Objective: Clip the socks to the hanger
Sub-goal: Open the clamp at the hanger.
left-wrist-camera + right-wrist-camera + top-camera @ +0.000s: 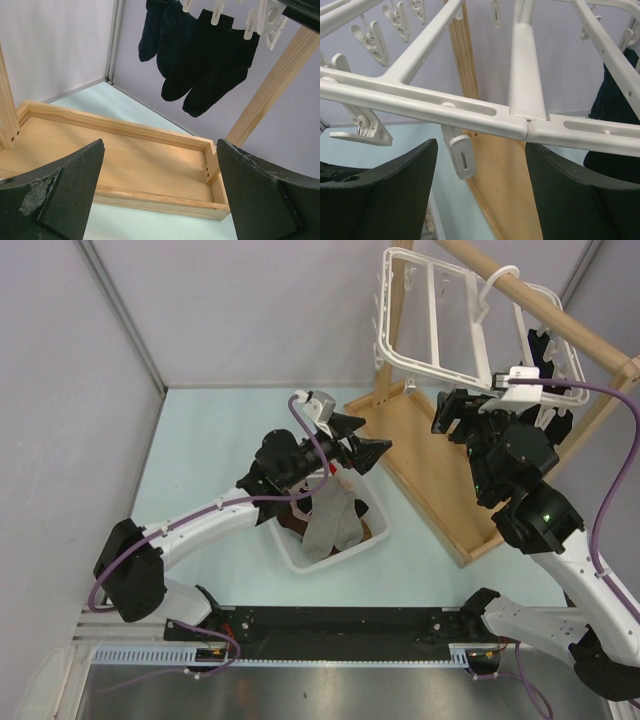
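The white hanger hangs from the wooden pole, with dark socks clipped at its right side. They also show in the left wrist view and at the right edge of the right wrist view. My right gripper is open just under the hanger's lower bar, next to a small clip, and holds nothing. My left gripper is open and empty, above a white basket holding a grey sock and brown ones.
The white basket stands at the table's centre. The wooden rack's base tray lies right of it, also seen in the left wrist view. The rack's pole slopes across the top right. Grey walls enclose the back and left.
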Robot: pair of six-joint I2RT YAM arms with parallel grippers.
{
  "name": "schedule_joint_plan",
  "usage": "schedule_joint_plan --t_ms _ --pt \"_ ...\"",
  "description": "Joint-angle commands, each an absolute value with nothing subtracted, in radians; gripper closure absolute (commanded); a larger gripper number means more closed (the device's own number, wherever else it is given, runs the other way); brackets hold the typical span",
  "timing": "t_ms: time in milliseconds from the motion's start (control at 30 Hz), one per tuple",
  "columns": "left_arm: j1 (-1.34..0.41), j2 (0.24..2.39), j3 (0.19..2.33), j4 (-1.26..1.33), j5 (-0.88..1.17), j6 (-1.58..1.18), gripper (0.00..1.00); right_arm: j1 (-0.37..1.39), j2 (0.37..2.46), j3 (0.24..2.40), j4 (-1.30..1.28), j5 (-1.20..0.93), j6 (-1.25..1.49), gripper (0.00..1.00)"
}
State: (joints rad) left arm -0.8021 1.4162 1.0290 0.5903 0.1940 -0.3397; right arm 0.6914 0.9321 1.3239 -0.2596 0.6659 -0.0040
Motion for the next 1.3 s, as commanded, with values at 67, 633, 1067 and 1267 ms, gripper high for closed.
schedule_joint_plan --t_ms 67,633,1067,1267 --pt "-0.821 1.431 1.097 0.634 0.213 -0.318 0.0 0.69 0.93 1.368 -0.201 0.738 0.021 0.27" --pt "-0.839 1.471 1.14 0.669 0.279 -0.307 0.0 0.678 0.899 1.368 -0.255 0.68 0.077 0.65" --pt "-0.857 1.575 1.245 0.772 0.419 -0.356 0.0 0.456 0.891 1.368 -0.351 0.267 0.235 0.85" --pt "-0.859 1.638 1.331 0.801 0.42 -0.409 0.0 0.354 0.89 1.368 -0.362 0.097 0.279 0.86"
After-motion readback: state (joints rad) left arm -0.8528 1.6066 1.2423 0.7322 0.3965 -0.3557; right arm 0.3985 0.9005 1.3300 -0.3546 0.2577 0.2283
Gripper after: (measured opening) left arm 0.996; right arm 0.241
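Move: The clamp on the hanger's near bar sits between the right hand's open fingertips, about 1 cm ahead and 1 cm left, at their height. The next clamp is some 7 cm left and 2 cm ahead of the right hand, level with it; the black socks hang about 13 cm right, 5 cm ahead and 8 cm lower. From the left hand, the clamp lies roughly 12 cm right, straight across, and 12 cm up. Right fingers pinch the clamp, then the hand twists some 10 degrees; the left rises rightward about 8 cm towards it. ##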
